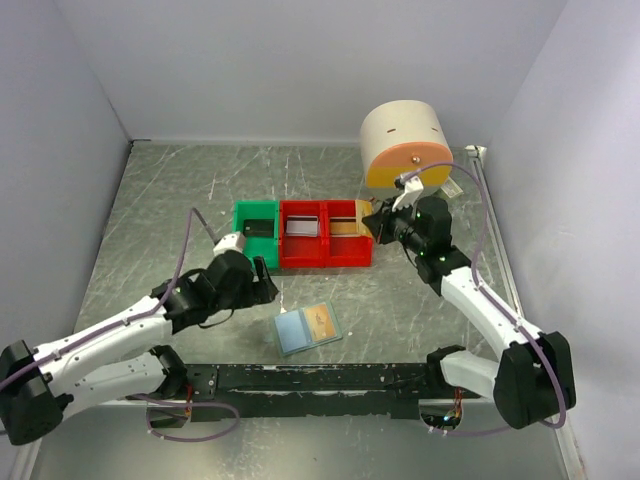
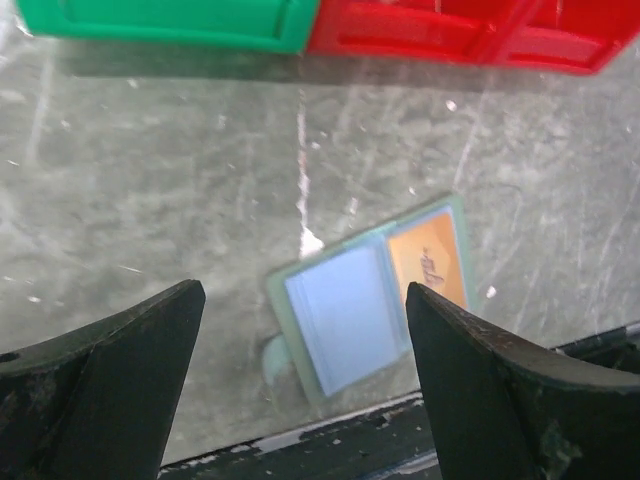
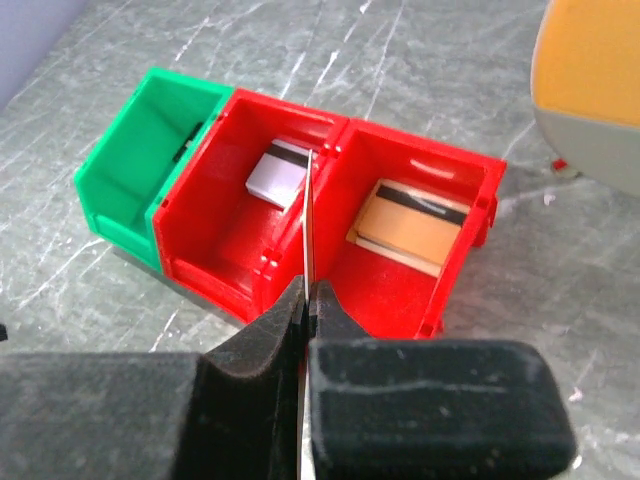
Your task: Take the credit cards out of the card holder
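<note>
The card holder [image 1: 308,328] is a pale blue sleeve lying flat and spread near the table's front edge. In the left wrist view the card holder [image 2: 345,315] shows an orange credit card [image 2: 430,258] in its right pocket. Its left pocket looks pale blue. My left gripper [image 1: 264,284] hangs open to the left of the holder, and its fingers [image 2: 140,350] hold nothing. My right gripper [image 3: 308,292] is shut on a thin credit card [image 3: 307,215] seen edge-on, held near the right-hand edge of the right red bin compartment.
A green bin [image 1: 256,232] and a red double bin [image 1: 325,240] stand side by side mid-table. One red compartment holds a grey-white card [image 3: 276,172], the other a tan card [image 3: 412,222]. A round beige and orange drum [image 1: 405,145] stands behind the right arm.
</note>
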Robot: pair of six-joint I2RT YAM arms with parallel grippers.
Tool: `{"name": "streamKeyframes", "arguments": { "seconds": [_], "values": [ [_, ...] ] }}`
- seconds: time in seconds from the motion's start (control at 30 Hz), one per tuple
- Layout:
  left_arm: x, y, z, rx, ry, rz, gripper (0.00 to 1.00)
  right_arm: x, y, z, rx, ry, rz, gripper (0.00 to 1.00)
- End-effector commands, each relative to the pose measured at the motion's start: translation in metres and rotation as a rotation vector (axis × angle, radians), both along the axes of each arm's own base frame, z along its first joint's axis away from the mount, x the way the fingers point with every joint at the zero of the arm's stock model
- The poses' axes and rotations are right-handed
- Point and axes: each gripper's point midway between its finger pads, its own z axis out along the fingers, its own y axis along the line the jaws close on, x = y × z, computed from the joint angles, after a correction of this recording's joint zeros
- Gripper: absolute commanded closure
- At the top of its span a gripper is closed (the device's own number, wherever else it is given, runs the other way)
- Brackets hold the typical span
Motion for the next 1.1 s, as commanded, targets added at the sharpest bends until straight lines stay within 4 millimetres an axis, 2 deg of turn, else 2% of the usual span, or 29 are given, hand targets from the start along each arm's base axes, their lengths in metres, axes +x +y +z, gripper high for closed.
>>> {"name": "streamKeyframes", "arguments": {
  "seconds": [0.0, 0.07, 0.2, 0.27, 0.47, 0.57, 0.73, 0.93, 1.07],
  "values": [
    [0.0, 0.013, -0.01, 0.046, 0.033, -0.173, 0.06, 0.01, 0.012, 0.033, -0.006, -0.071, 0.097, 1.0],
    [-0.001, 0.016, -0.024, 0.027, 0.034, -0.184, 0.06, 0.012, 0.016, 0.035, 0.002, -0.072, 0.117, 1.0],
    [-0.01, 0.003, -0.037, -0.09, 0.009, -0.241, 0.06, 0.016, 0.02, 0.029, -0.015, -0.086, 0.143, 1.0],
    [-0.012, 0.009, -0.047, -0.096, 0.006, -0.213, 0.05, 0.02, 0.019, 0.024, -0.059, -0.099, 0.155, 1.0],
    [0.001, 0.018, -0.048, -0.032, -0.026, -0.18, 0.04, 0.033, 0.006, -0.006, -0.265, -0.136, 0.154, 1.0],
    [-0.001, 0.037, -0.058, 0.036, 0.041, -0.072, 0.05, 0.032, 0.005, -0.015, -0.336, -0.154, 0.196, 1.0],
    [-0.018, 0.05, -0.055, -0.035, 0.05, 0.027, 0.07, 0.032, 0.005, -0.025, -0.352, -0.145, 0.203, 1.0],
    [-0.036, 0.048, -0.029, -0.109, 0.0, 0.052, 0.07, 0.033, 0.013, -0.035, -0.387, -0.127, 0.244, 1.0],
    [-0.058, 0.057, -0.038, -0.023, 0.03, 0.07, 0.08, 0.032, 0.019, -0.037, -0.376, -0.117, 0.255, 1.0]
  ]
}}
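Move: The right hand holds an orange card upright; its destination, the right-hand red compartment, lies about 6 cm ahead, 3 cm left and 13 cm below. The middle red compartment is 12 cm farther left, level with it; the drum cabinet stands some 19 cm ahead and 12 cm right of the hand. From the open left hand, the right-hand compartment is about 15 cm ahead and 19 cm right; the card holder, about 9 cm back, 8 cm right. Up about 3 cm and slightly forward, then down some 7 cm, the right hand brings the still-pinched card over the right-hand red compartment, its left side dipping about 20 degrees while it swings counter-clockwise. The empty left hand, fingers kept wide, sinks about 7 cm and edges left, then rises partway and draws back from the bins. ##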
